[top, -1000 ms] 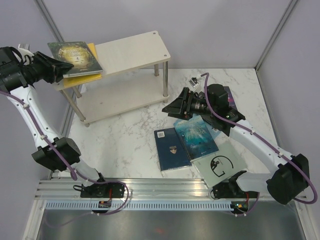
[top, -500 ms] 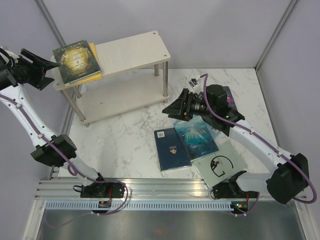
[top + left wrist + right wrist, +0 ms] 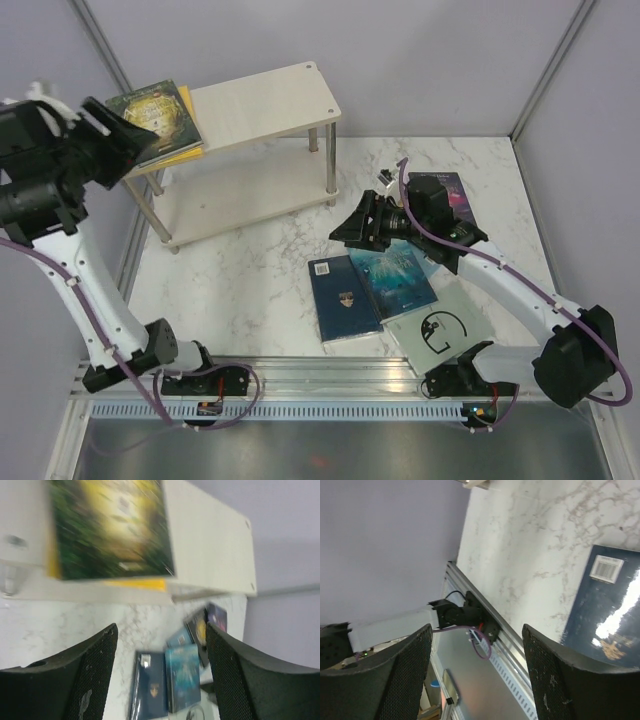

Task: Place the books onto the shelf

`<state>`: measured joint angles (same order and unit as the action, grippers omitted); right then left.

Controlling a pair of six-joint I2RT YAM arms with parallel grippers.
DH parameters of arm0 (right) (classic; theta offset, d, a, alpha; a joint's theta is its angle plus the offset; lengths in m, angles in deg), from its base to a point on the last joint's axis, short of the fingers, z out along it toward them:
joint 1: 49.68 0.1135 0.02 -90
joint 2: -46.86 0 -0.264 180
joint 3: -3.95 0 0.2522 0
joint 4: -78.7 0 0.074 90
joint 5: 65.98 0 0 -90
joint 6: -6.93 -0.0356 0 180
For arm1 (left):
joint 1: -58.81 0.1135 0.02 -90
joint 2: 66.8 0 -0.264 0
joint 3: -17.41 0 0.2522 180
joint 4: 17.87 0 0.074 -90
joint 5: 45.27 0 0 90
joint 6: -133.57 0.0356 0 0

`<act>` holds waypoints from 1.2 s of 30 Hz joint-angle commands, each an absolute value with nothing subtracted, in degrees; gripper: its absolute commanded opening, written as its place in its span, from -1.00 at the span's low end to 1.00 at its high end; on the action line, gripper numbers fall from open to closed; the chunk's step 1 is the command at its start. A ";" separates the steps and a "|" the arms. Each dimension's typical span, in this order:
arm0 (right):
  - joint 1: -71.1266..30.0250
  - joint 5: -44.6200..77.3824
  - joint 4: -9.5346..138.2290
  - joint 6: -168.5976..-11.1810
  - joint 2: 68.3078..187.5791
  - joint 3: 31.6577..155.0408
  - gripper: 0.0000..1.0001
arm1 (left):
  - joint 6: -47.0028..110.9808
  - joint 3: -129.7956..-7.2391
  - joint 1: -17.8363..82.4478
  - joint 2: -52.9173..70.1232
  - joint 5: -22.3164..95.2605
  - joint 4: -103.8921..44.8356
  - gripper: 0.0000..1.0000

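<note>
The shelf (image 3: 262, 103) stands at the back left. On the left end of its top board a green book (image 3: 155, 108) lies on a yellow book (image 3: 186, 99). My left gripper (image 3: 135, 148) hangs open just left of them, holding nothing. Its wrist view looks down on the green book (image 3: 112, 527), the yellow book (image 3: 135, 583) and the shelf (image 3: 210, 545). A navy book (image 3: 345, 298), a teal book (image 3: 400, 277), a pale grey "G" book (image 3: 440, 330) and a purple book (image 3: 455, 190) lie on the table. My right gripper (image 3: 352, 225) hovers open above the navy book (image 3: 607, 605).
The left wrist view also shows a black book with a gold disc (image 3: 200, 630) beside the purple book (image 3: 217, 616). The shelf's lower board (image 3: 240, 190) is bare. Grey walls close in the marble table (image 3: 250, 270). A metal rail (image 3: 330, 375) runs along the near edge.
My left gripper opened, let go of the green book on the shelf top and drew back to the left. The right gripper dipped slightly toward the books on the table.
</note>
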<state>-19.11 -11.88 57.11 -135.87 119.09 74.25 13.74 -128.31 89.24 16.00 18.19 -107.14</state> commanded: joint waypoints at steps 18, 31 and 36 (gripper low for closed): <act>-19.79 22.70 23.64 -118.49 128.15 77.40 0.51 | -9.07 -28.36 37.36 -22.07 12.83 -60.04 0.47; -20.94 26.24 24.86 -117.96 133.26 67.47 0.47 | -12.95 -12.78 35.43 -0.29 13.97 -28.22 0.47; -20.94 21.22 29.52 -118.67 134.75 61.40 0.46 | -12.68 -16.20 31.74 15.59 15.99 -20.48 0.47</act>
<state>-20.84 25.17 27.32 -118.34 129.49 68.57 -12.83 -15.57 33.79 7.54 10.08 -28.78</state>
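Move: Far below and to the right of the left hand lies the navy book, about 38 cm right, 11 back and 45 down. The teal book is another 11 cm right of it and 4 farther out; the green book on the shelf is some 16 cm ahead of the hand, 2 right and 10 below. From the right hand the teal book lies about 11 cm right, 1 back and 24 down, the navy book 6 back with no sideways offset, the pale book 12 back and 22 right. Swinging quickly right and back from the shelf, then dropping some 44 cm in all, the left hand comes down beside the navy book's left edge, open, its fingers turning clockwise and tipping downward. Meanwhile the open right hand sinks about 20 cm and moves 14 right, rolling from sideways to point down, and seems to end bearing on the teal book. ##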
